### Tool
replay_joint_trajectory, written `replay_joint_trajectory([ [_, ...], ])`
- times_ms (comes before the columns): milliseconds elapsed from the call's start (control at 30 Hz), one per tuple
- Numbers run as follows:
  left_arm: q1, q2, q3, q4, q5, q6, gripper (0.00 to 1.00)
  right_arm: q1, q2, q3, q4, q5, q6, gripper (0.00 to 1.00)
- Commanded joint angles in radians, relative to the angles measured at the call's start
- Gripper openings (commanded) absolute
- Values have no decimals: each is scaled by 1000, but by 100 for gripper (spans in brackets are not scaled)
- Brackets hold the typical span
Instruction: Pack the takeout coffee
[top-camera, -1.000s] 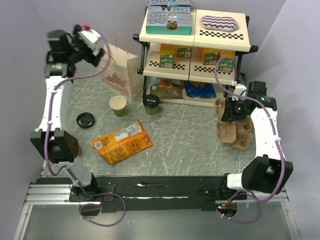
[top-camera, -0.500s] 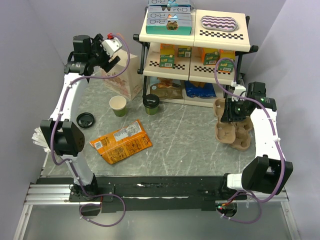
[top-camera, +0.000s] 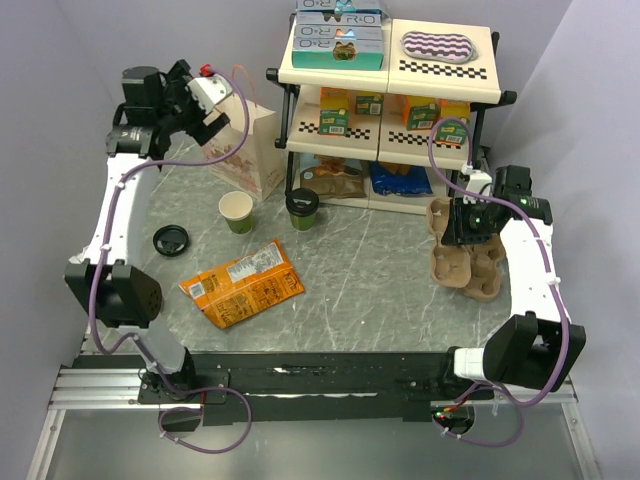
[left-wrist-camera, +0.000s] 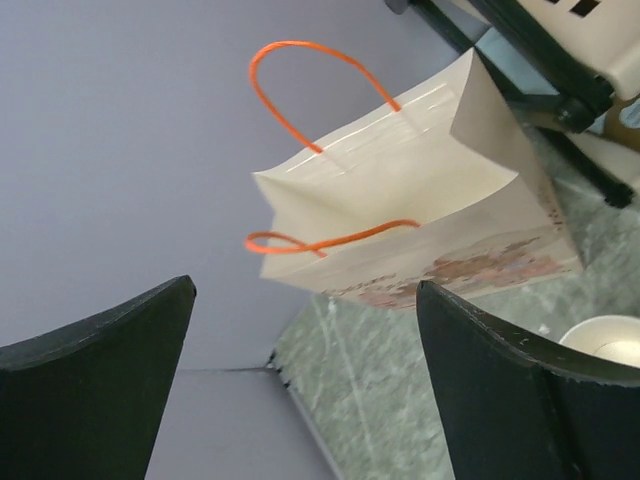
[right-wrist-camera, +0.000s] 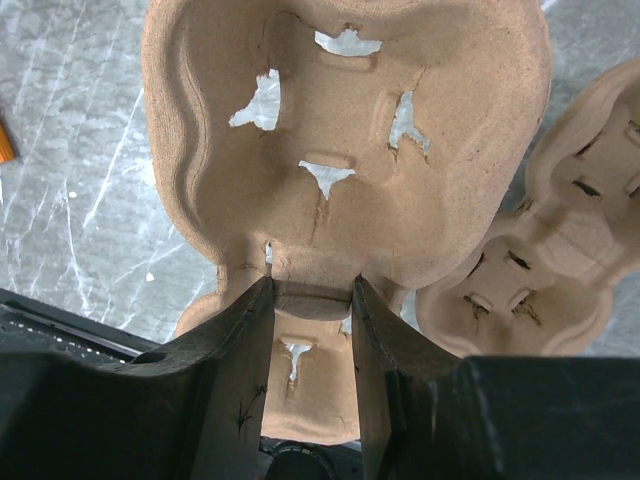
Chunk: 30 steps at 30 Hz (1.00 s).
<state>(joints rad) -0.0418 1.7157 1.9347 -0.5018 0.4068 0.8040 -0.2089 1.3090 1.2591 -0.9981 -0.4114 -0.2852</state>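
The takeout coffee (top-camera: 302, 208), a dark green cup with a black lid, stands in front of the shelf's bottom tier. The cream paper bag (top-camera: 246, 146) with orange handles stands upright to its left, its mouth open in the left wrist view (left-wrist-camera: 400, 190). My left gripper (top-camera: 208, 104) is open and empty, raised beside the bag's left side (left-wrist-camera: 305, 290). My right gripper (top-camera: 463, 222) is shut on the edge of a brown cardboard cup carrier (right-wrist-camera: 340, 150) and holds it tilted up at the right.
A lidless green cup (top-camera: 237, 212) stands left of the coffee. A loose black lid (top-camera: 171, 240) and an orange snack packet (top-camera: 242, 283) lie nearer. More carriers (top-camera: 473, 267) lie under the right gripper. A stocked shelf (top-camera: 390, 100) fills the back.
My left arm swung right toward the bag, then drew back slightly left, its gripper still open. The right arm and the carrier have not moved.
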Motion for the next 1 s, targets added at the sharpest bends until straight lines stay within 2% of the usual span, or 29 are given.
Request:
replay_joint_trajectory([
  [0,13,-41,3,-56,30,133,99,5,-24,-3,29,-18,3,0],
  [233,-6,60,38,2,-80,212,100,6,15,49,24,-29,9,0],
  [367,-47,88,-6,185,-184,228,99,5,19,54,23,-29,11,0],
  [500,-76,58,-167,495,-253,239,99,6,3,43,30,-18,12,0],
  [567,-90,45,-210,571,-288,262,98,5,-8,28,35,-9,12,0],
  [833,-101,36,-189,681,-375,274,65,5,-40,-15,50,-3,14,0],
  [867,-101,39,-178,701,-388,276,57,5,-39,-13,50,-4,14,0],
  [933,-98,56,-158,762,-404,287,49,5,-36,-9,53,-7,14,0],
  [967,-93,67,-126,788,-404,294,41,5,-33,-6,52,-6,15,0],
])
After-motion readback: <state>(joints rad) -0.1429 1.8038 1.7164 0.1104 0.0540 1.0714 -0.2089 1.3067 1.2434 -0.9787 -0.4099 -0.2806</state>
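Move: From the wide-open left gripper, the paper bag's near handle lies about 9 cm ahead, 4 cm to the right and some 4 cm lower. The bag's far handle is roughly 6 cm beyond that one and 6 cm farther right. Down on the table, the open cup stands about 9 cm back and 6 cm right of this gripper, some 33 cm below. From the right gripper, the near handle is about 31 cm ahead, 50 cm left and 16 cm higher. Bring the left gripper forward about 7 cm towards the paper bag's near handle, dipping some 5 cm on the way in and then rising back to the starting height. Roll its left side up and tilt the fingers up about 20 degrees with a slight counter-clockwise turn, closing them to about half open as it rises, the right fingertip coming close beside the orange cord. ##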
